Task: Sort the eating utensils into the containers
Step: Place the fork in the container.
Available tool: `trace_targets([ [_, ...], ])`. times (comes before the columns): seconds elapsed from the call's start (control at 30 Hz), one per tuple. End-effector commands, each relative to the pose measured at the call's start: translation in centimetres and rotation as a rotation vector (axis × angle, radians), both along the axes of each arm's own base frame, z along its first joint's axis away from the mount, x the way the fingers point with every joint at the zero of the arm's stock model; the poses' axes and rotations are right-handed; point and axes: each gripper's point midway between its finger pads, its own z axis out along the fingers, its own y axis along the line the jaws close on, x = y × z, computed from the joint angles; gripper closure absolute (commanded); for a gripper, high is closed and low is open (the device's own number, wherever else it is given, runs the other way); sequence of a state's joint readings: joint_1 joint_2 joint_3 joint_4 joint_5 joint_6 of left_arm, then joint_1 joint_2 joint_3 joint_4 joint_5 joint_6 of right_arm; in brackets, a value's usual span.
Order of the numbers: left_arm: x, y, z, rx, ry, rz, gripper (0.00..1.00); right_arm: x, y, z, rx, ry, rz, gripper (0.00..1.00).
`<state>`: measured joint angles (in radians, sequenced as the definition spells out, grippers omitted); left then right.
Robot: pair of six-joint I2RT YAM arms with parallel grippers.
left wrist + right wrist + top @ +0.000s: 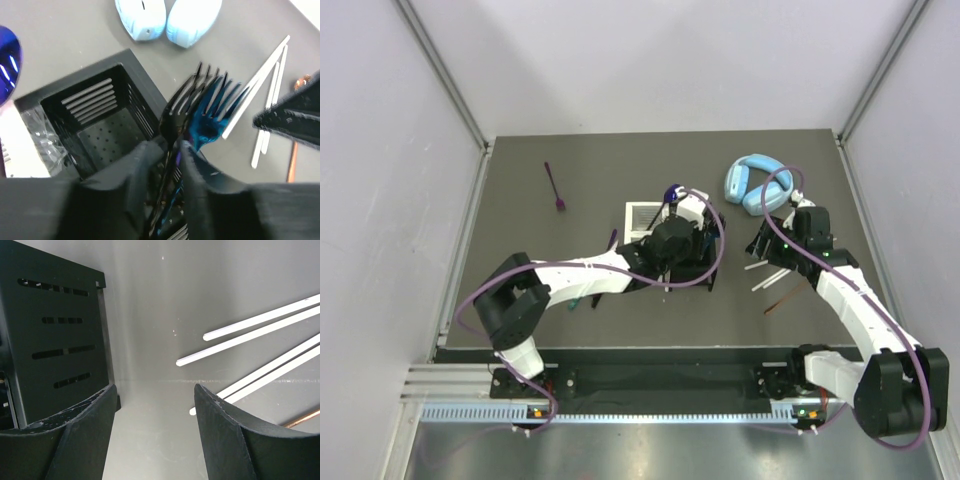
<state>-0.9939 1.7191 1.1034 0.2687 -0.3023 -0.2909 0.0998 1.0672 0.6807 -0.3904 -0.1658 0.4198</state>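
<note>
My left gripper (172,155) hangs over the near compartment of the black container (85,100). Its fingers stand narrowly apart, and the handles of a dark fork (172,120) and a blue fork (210,112) run down between them into that compartment. A blue spoon (672,190) stands in the white container (642,215). My right gripper (154,387) is open and empty, low over the table beside the black container's slotted wall (55,340). White sticks (260,322) and a brown stick (305,417) lie to its right. A purple utensil (555,188) lies at the far left.
Light-blue headphones (760,183) lie behind the right gripper. A green-handled knife (576,300) pokes out from under the left arm. The left arm stretches across the table's middle, and grey walls close in both sides.
</note>
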Motion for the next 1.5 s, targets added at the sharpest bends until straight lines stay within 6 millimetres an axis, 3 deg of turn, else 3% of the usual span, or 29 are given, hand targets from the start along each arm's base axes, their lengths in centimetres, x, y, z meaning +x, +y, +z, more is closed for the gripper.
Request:
trace_targets([
  [0.0,-0.9,1.4,-0.1,-0.004,0.019,0.026,0.60,0.9,-0.5,1.6,-0.007,-0.058,-0.013,0.36],
  [0.27,-0.6,3.4,7.4,-0.107,-0.099,0.090,0.49,0.9,-0.7,3.7,-0.010,-0.137,-0.021,0.35],
  [0.4,0.1,4.6,10.1,-0.165,-0.087,0.200,0.47,0.6,-0.4,6.6,0.014,-0.243,-0.016,0.32],
  [0.5,0.3,5.3,8.9,-0.125,-0.009,0.313,0.45,-0.4,0.9,9.5,0.074,-0.347,0.022,0.26],
  [0.53,-0.1,5.1,8.1,-0.107,0.006,0.326,0.45,-0.8,1.3,11.6,0.100,-0.432,0.029,0.19],
  [0.57,-1.2,4.8,7.8,-0.093,-0.002,0.342,0.44,-1.3,2.3,12.3,0.125,-0.464,0.056,0.10],
  [0.6,-1.7,4.4,7.7,-0.099,-0.013,0.348,0.39,-1.8,2.9,14.7,0.171,-0.558,0.061,0.02],
  [0.67,-3.1,3.7,7.7,-0.084,-0.058,0.352,0.34,-2.7,4.6,16.1,0.215,-0.617,0.110,0.00],
  [0.73,-3.0,4.9,7.4,-0.054,-0.064,0.412,0.33,-2.6,4.8,15.8,0.182,-0.610,0.109,0.00],
  [0.77,-3.0,5.6,7.3,-0.051,-0.066,0.436,0.32,-2.4,4.7,16.4,0.149,-0.610,0.116,0.00],
  [0.9,-2.9,10.3,9.1,-0.051,-0.110,0.538,0.30,-1.1,3.8,14.6,0.058,-0.495,0.079,0.00],
  [0.97,-2.5,12.8,9.8,-0.080,-0.105,0.574,0.30,-0.8,3.5,14.8,0.046,-0.496,0.057,0.00],
  [1.33,-1.6,25.4,9.8,-0.097,-0.093,0.788,0.30,-0.3,2.5,15.4,0.005,-0.526,0.021,0.00],
  [1.47,-1.7,28.6,9.8,-0.088,-0.091,0.860,0.30,-0.1,2.2,14.8,-0.027,-0.504,0.012,0.00],
])
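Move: The black fork just placed stands right at the left fingertips, its middle about 4 cm below them and 1 cm back and to the left. The black container's middle is some 10 cm below, 3 cm left and 2 cm back; the white container is 14 cm left, also 2 cm back; the ladle is 10 cm left and 2 cm ahead. From the right hand the fork is about 14 cm left, 2 cm ahead and 1 cm higher. Open the loosened left fingers wider and lift them clear of the fork, about 8 cm up and slightly left. Then draw back briefly and swing left over the white container, some 25 cm in all, turning about 45 degrees counter-clockwise. Meanwhile raise the right gripper some 12 cm away from the table, tilting its fingers up and opening them fully. ##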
